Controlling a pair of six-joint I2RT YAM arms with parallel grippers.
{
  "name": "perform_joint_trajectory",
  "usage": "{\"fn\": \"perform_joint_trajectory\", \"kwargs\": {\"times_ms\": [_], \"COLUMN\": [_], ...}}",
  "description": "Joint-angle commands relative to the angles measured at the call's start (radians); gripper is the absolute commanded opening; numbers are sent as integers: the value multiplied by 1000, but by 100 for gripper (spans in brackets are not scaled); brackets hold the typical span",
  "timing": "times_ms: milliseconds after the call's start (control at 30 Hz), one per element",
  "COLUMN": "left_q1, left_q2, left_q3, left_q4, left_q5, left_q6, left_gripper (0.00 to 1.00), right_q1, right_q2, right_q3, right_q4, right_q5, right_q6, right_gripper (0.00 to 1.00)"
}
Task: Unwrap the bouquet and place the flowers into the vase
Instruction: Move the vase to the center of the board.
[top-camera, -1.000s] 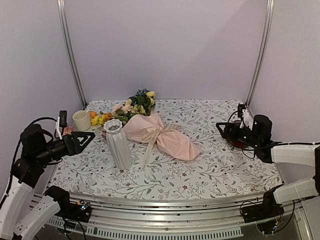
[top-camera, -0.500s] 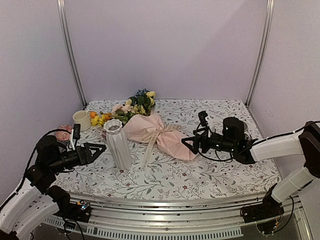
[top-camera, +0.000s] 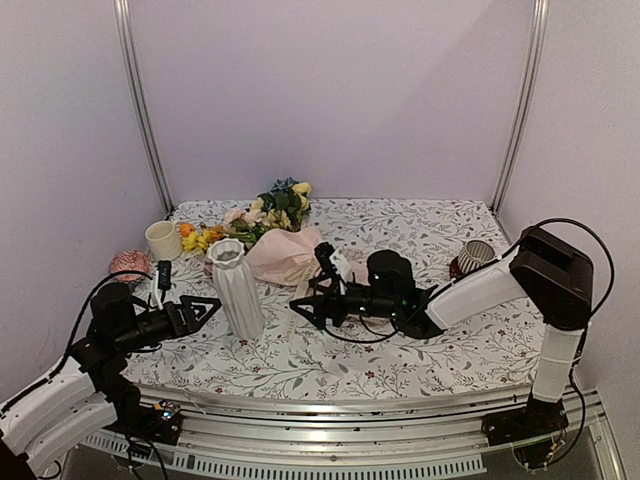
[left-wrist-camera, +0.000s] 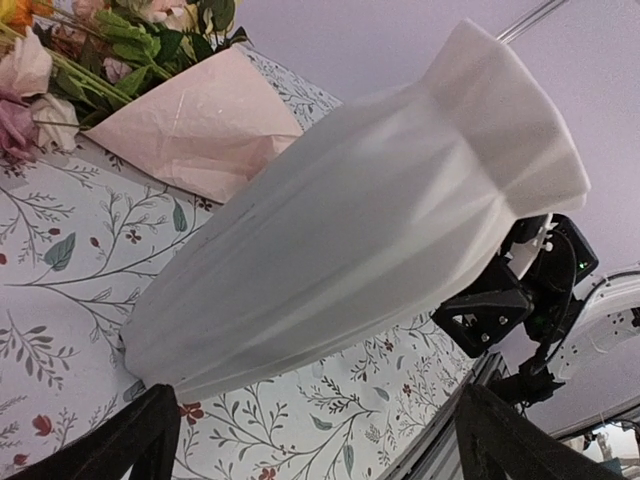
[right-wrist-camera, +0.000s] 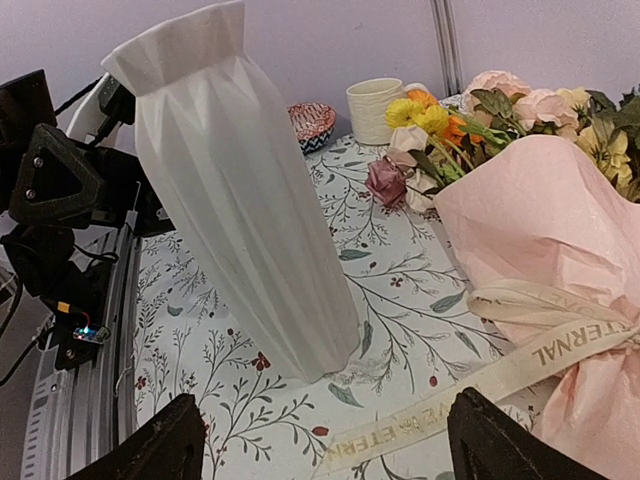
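The tall white ridged vase (top-camera: 236, 288) stands upright at the left of the table. Behind it lies the bouquet (top-camera: 287, 256) in pink paper, its flowers (top-camera: 272, 208) pointing to the back left. A cream ribbon (right-wrist-camera: 520, 372) trails from the bouquet (right-wrist-camera: 545, 215) toward the vase (right-wrist-camera: 240, 200). My left gripper (top-camera: 205, 304) is open, raised above the table just left of the vase's base. In the left wrist view the vase (left-wrist-camera: 360, 220) fills the space ahead of my open left gripper (left-wrist-camera: 320, 455). My right gripper (top-camera: 307, 305) is open just right of the vase, and the ribbon's end lies on the table below its fingertips (right-wrist-camera: 170, 440).
A cream mug (top-camera: 163, 240) and a small patterned bowl (top-camera: 130, 265) sit at the back left. A striped cup on a red saucer (top-camera: 474, 258) stands at the right. The table carries a floral cloth (top-camera: 420, 350), with a metal rail along its near edge.
My right arm has swept left across the table, from the right side to the ribbon beside the vase, its jaws narrowing a little. My left gripper has dropped and moved right toward the vase's base.
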Motion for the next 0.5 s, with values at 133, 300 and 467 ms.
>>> {"fn": "perform_joint_trajectory", "kwargs": {"times_ms": [133,300,467], "left_q1": [-13,-11,-8], "left_q2": [-6,-26,-61], "left_q3": [-34,-27,-25], "left_q4": [98,40,17], "left_q5": [-54,-109,-128], "left_q6": [20,28,33], "left_gripper": [98,98,98], "right_q1": [47,61,76], "right_q2": [185,268,334], "right_q3": [175,249,314], "right_q4": [49,38,21], "right_q5": [-8,-10,0], "right_q6": [36,55,62], "right_gripper": [64,29,4]}}
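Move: The vase stands upright about 16 cm to the right hand's left and some 6 cm farther out, its middle roughly level with the hand. The pink bouquet wrap lies about 22 cm ahead of that hand, 2 cm to its right and some 12 cm lower; the loose yellow and orange flowers lie around 28 cm beyond the vase and 10 cm to its left. From the left hand, the vase is about 8 cm ahead and 7 cm right. No contact with the vase can be seen yet: the right hand heads left towards its lower part, some 6 to 7 cm, sinking about 4 cm as it slows. On the way its nearly wide-open fingers close almost shut on nothing, still pointing left at the vase. The left hand stays open close by, turning some 5 degrees counter-clockwise. ##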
